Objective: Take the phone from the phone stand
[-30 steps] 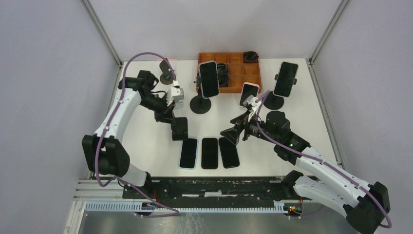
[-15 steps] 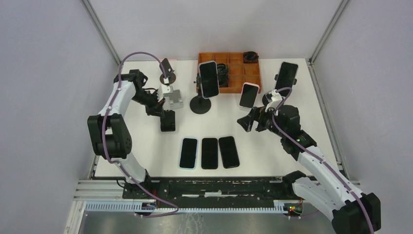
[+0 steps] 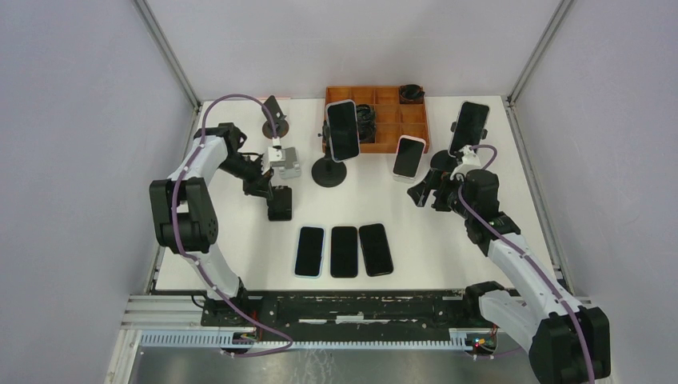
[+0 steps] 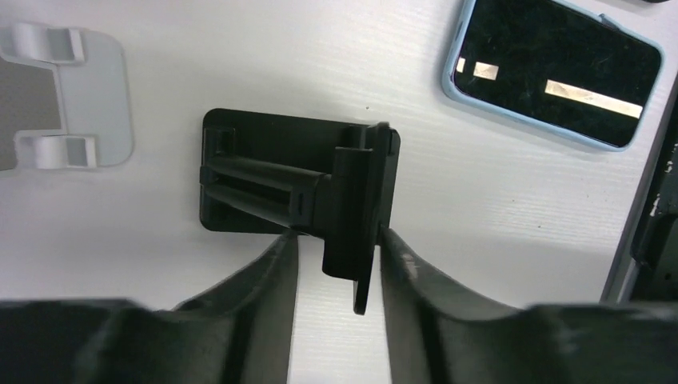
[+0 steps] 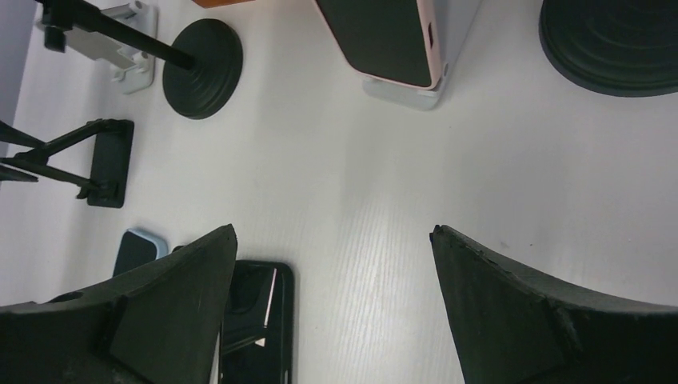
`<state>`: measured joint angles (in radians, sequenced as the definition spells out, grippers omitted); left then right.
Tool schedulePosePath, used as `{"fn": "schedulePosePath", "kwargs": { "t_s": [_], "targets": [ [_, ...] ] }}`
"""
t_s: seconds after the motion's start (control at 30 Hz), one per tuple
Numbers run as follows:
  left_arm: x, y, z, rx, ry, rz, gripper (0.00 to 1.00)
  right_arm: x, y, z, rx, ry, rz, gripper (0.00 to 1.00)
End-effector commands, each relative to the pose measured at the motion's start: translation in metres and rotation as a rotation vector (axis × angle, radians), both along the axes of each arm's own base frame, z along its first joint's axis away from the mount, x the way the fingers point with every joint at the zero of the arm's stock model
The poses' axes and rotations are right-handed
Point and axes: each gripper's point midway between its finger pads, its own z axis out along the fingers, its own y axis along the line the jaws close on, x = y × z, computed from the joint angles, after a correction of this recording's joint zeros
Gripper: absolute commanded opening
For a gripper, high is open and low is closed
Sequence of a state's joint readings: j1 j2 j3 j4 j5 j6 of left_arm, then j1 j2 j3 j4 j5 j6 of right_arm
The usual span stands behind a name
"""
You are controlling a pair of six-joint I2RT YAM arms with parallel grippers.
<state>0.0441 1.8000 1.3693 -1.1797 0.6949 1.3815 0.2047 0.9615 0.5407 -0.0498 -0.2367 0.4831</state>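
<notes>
A pink-cased phone (image 3: 408,156) leans on a small white stand (image 3: 400,176); in the right wrist view the phone (image 5: 384,36) and stand (image 5: 404,88) are ahead of the fingers. My right gripper (image 3: 424,194) (image 5: 333,230) is wide open and empty, just right of and in front of that stand. Two more phones (image 3: 343,130) (image 3: 468,128) sit on round-base stands (image 3: 329,171) (image 3: 448,166). My left gripper (image 3: 272,194) (image 4: 336,236) is opening around an empty black folding stand (image 3: 279,205) (image 4: 280,180), which rests on the table.
Three phones (image 3: 309,250) (image 3: 344,251) (image 3: 376,249) lie flat near the front middle. An orange compartment tray (image 3: 416,120) stands at the back. An empty grey stand (image 3: 285,162) and a small clamp stand (image 3: 274,112) are behind my left gripper.
My right gripper has moved right and back, from near the flat phones to beside the pink phone's stand. My left gripper has carried the black folding stand left, away from the flat phones.
</notes>
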Motion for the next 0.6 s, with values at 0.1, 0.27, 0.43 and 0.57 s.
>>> {"fn": "schedulePosePath", "kwargs": {
  "t_s": [0.1,0.27,0.43,0.57],
  "targets": [
    [0.022,0.001,0.024,0.001,-0.168,-0.017,0.97,0.040,-0.018,-0.008,-0.095,-0.088,-0.071,0.98],
    [0.020,-0.008,0.068,-0.054,-0.184,-0.005,1.00,0.065,-0.024,-0.020,-0.134,-0.108,-0.064,0.98],
    [-0.002,-0.019,0.107,-0.122,-0.116,0.010,1.00,0.090,-0.013,-0.024,-0.107,-0.157,-0.003,0.98],
    [-0.016,-0.028,0.137,-0.179,-0.113,0.055,1.00,0.101,0.001,-0.026,-0.075,-0.222,0.064,0.98]
  ]
}}
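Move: Right of the left fingers by about 3 cm, 2 ahead and 5 below lies the middle of the emptied black stand; the grey stand is 13 ahead and 5 right, the blue-edged phone 11 back, 10 right. From the right hand the pink-edged phone is some 15 cm ahead, 3 left and 7 below; the round black base is 18 ahead and 11 right, the nearest black phone 8 back and 11 left. Releasing the black stand, the left fingers spread from a narrow gap to fully open while the hand barely settles, then it climbs clear, some 9 cm above its start and slightly forward. Meanwhile the right hand, fingers still wide open, swoops down and forward about 7 cm each way towards the pink-edged phone on its stand, not yet touching it. ##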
